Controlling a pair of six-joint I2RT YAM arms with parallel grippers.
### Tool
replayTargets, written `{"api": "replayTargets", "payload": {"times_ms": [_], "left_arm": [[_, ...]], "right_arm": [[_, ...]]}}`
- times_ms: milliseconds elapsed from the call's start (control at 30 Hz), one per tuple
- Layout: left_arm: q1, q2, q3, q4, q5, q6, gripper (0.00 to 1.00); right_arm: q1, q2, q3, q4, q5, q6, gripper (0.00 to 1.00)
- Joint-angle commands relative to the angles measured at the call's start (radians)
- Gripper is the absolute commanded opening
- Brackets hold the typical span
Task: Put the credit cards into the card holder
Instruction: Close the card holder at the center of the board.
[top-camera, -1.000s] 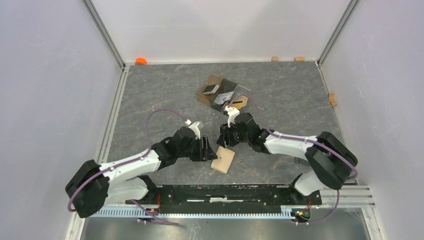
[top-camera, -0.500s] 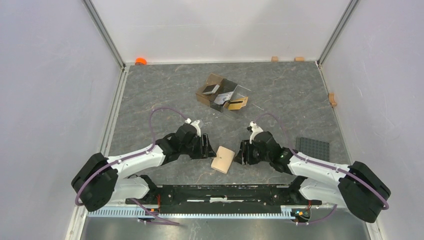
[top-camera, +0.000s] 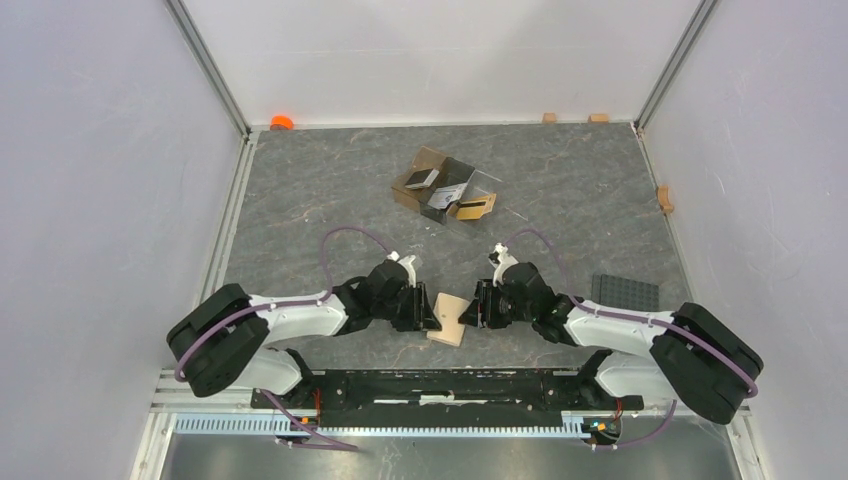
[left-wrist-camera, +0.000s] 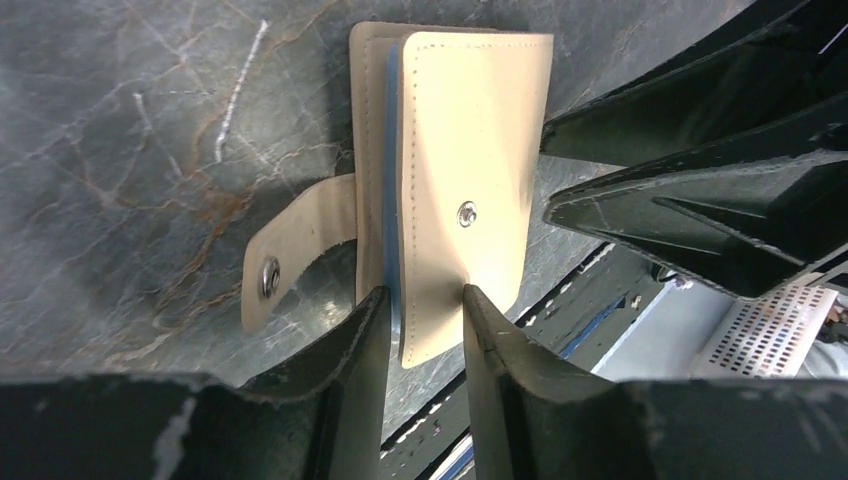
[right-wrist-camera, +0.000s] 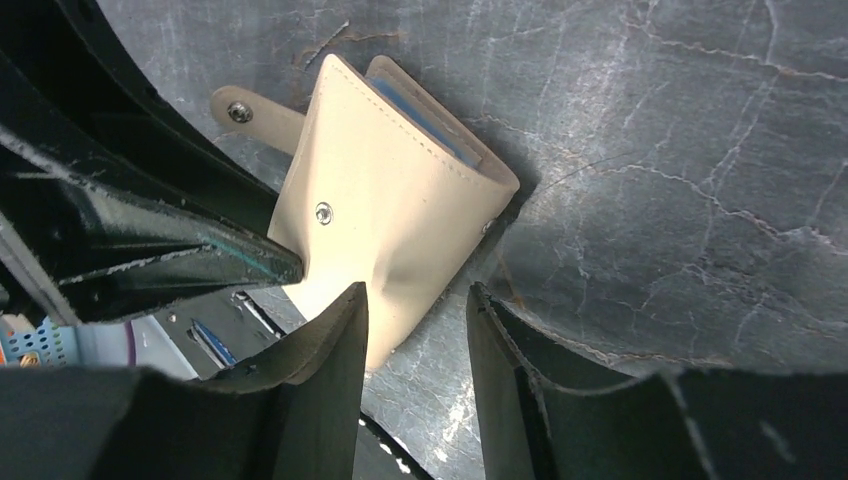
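The tan card holder lies near the front edge between my two grippers, folded, its snap tab loose. My left gripper is at its left edge. In the left wrist view its jaws stand slightly apart astride the top flap, one finger at the blue inner edge. My right gripper is open at the card holder's right corner, mostly table between its jaws. A dark card and an orange-gold card lie in the clear divided box at the back.
A dark grey studded plate lies on the right. Small wooden blocks and an orange object sit along the back wall. The black base rail runs just in front of the card holder.
My right arm swung back from the clear box and came in to the card holder's right side. My left gripper moved right onto the card holder's left edge. The top flap now buckles.
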Motion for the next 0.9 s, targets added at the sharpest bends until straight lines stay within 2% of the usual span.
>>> {"api": "replayTargets", "payload": {"times_ms": [0, 167, 233, 367, 500, 667, 867], "left_arm": [[-0.036, 0.028, 0.008, 0.132, 0.000, -0.085, 0.38], [-0.072, 0.065, 0.037, 0.161, 0.001, -0.095, 0.39], [-0.072, 0.047, 0.044, 0.124, -0.019, -0.085, 0.43], [-0.072, -0.036, 0.088, -0.020, -0.046, -0.043, 0.58], [-0.069, -0.135, 0.144, -0.210, -0.099, 0.014, 0.66], [-0.036, -0.197, 0.176, -0.386, -0.185, 0.074, 0.68], [0.010, -0.171, 0.157, -0.427, -0.186, 0.104, 0.68]], "right_arm": [[-0.003, 0.023, 0.047, 0.014, 0.033, -0.009, 0.45], [-0.015, 0.011, 0.077, -0.080, 0.089, -0.060, 0.46], [-0.018, 0.000, 0.081, -0.105, 0.100, -0.080, 0.47], [-0.019, -0.004, 0.095, -0.131, 0.088, -0.124, 0.49], [-0.012, 0.002, 0.114, -0.164, 0.098, -0.151, 0.50], [0.006, 0.013, 0.118, -0.161, 0.103, -0.151, 0.51], [0.040, 0.059, 0.150, -0.175, 0.121, -0.153, 0.51]]}}
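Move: The nearly closed card holder lies between the hands. Its middle is about 3 cm right of the left hand, 2 cm ahead and 1 cm below. From the right hand it is about 3 cm left, level fore and aft, and 1 cm below. Its open strap sticks out some 2 cm left of the left hand and 2 cm ahead, on the board. The box of cards is roughly 26 cm straight ahead of the left hand. With a fingertip already on the cover's free edge, the left hand pushes the card holder right about 2 cm and slightly back, then opens its fingers, lifts clear some 6 cm, and swings back left and a little forward. The right fingers stay at the folded spine, easing about 1 cm right and forward while tilting some 10 degrees steeper. ##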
